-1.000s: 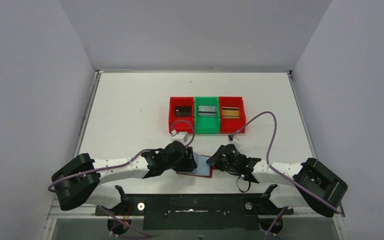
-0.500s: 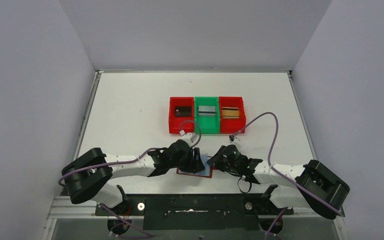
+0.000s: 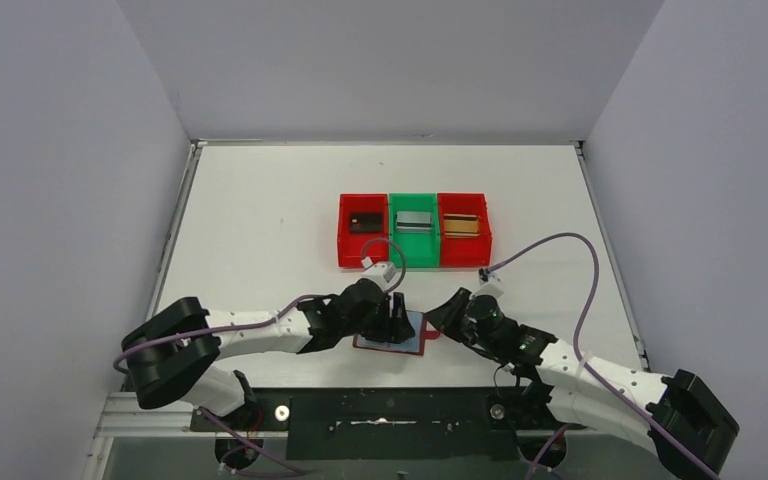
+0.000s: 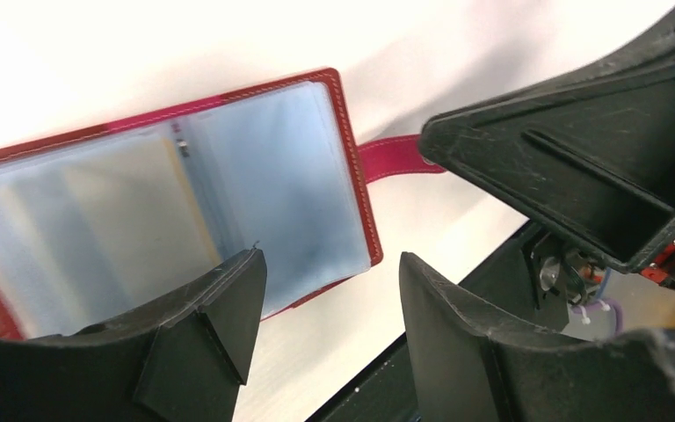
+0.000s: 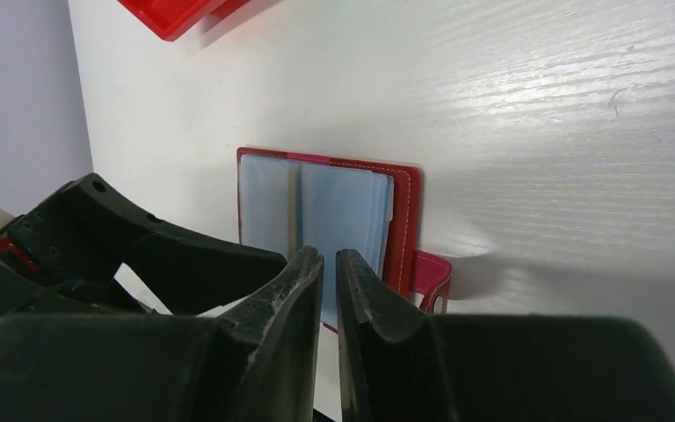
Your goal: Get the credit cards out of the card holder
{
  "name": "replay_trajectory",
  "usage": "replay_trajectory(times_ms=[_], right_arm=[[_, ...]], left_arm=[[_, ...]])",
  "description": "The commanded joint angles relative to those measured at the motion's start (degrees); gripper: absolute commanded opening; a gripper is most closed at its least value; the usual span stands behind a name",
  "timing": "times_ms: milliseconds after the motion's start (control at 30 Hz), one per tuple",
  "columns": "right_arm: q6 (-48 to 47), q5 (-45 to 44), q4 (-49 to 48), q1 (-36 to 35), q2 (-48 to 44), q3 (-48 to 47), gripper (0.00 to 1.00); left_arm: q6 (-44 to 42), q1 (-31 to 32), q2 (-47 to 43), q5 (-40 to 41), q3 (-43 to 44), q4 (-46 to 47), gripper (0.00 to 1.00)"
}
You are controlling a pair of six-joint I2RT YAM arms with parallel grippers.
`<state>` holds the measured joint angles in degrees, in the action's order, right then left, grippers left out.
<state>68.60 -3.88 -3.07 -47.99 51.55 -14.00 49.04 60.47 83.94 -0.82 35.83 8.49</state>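
Note:
The card holder [image 3: 410, 336] lies open and flat near the table's front edge, with bluish clear sleeves [image 4: 272, 176] facing up and its red clasp tab [image 5: 431, 281] sticking out to the right. My left gripper [image 4: 330, 290] hovers open over the holder's near right corner with nothing between its fingers. My right gripper [image 5: 330, 259] sits just right of the holder [image 5: 343, 211], its jaws nearly together with a thin slit and nothing in it. A black credit card [image 3: 364, 222], a silver one [image 3: 414, 221] and a gold one [image 3: 462, 225] lie in the bins. Whether any card sits in the sleeves I cannot tell.
Three bins stand in a row mid-table: red [image 3: 345, 250], green [image 3: 412, 258], red [image 3: 467, 258]. The black front rail [image 3: 390, 400] runs right below the holder. The two gripper heads are close together over the holder, and purple cables loop above both arms.
My left gripper slid right onto the holder and opened a little wider. My right arm drew back to the right and its jaws parted slightly. The holder stayed put.

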Motion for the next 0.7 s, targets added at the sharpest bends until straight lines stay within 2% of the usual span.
replay_trajectory(times_ms=[0, 100, 233, 433, 667], right_arm=[[-1.35, -1.72, -0.16, -0.12, -2.48, -0.40, 0.15], [-2.67, 0.51, -3.01, -0.22, -1.33, -1.07, 0.15], [-4.40, 3.31, -6.28, -0.47, 4.45, -3.18, 0.15], [-4.89, 5.35, -8.08, -1.00, 12.94, -5.67, 0.13], [-2.91, 4.95, -7.04, -1.23, 17.29, -5.73, 0.13]], left_arm=[[-0.44, 0.06, -6.15, 9.56, 3.17, -8.02, 0.57], [0.73, -0.09, -9.15, 14.10, 2.28, -12.86, 0.57], [3.14, -0.86, -13.47, 17.33, -1.03, -14.81, 0.58], [3.43, -2.80, -12.51, 14.66, -2.52, -15.04, 0.58], [3.45, -2.90, -8.39, 12.56, -1.98, -13.14, 0.58]])
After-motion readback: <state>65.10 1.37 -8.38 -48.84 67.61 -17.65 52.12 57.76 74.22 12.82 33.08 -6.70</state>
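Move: The open card holder's left leaf, where the left hand is headed, lies about 8 cm to its left, 2 cm ahead and some 3 cm below; the right leaf is roughly beneath that hand, 2 cm ahead and 1 cm to its right. From the right hand, the right leaf's middle is about 5 cm left, 2 cm back and 4 cm down, and the strap 1 cm right, 3 cm back. The tray sits around 27 cm ahead of the left hand, 2 cm right. Leftward in a low arc the left hand sweeps back about 7 cm, from above the card holder's right leaf to the left one, rising and edging forward, then sinking, while turning some 15 degrees counter-clockwise with its fingers still half open. The right hand, fingers nearly shut, sinks about 3 cm and slips 2 cm left, setting its tips on the right leaf's sleeve near the outer edge. ##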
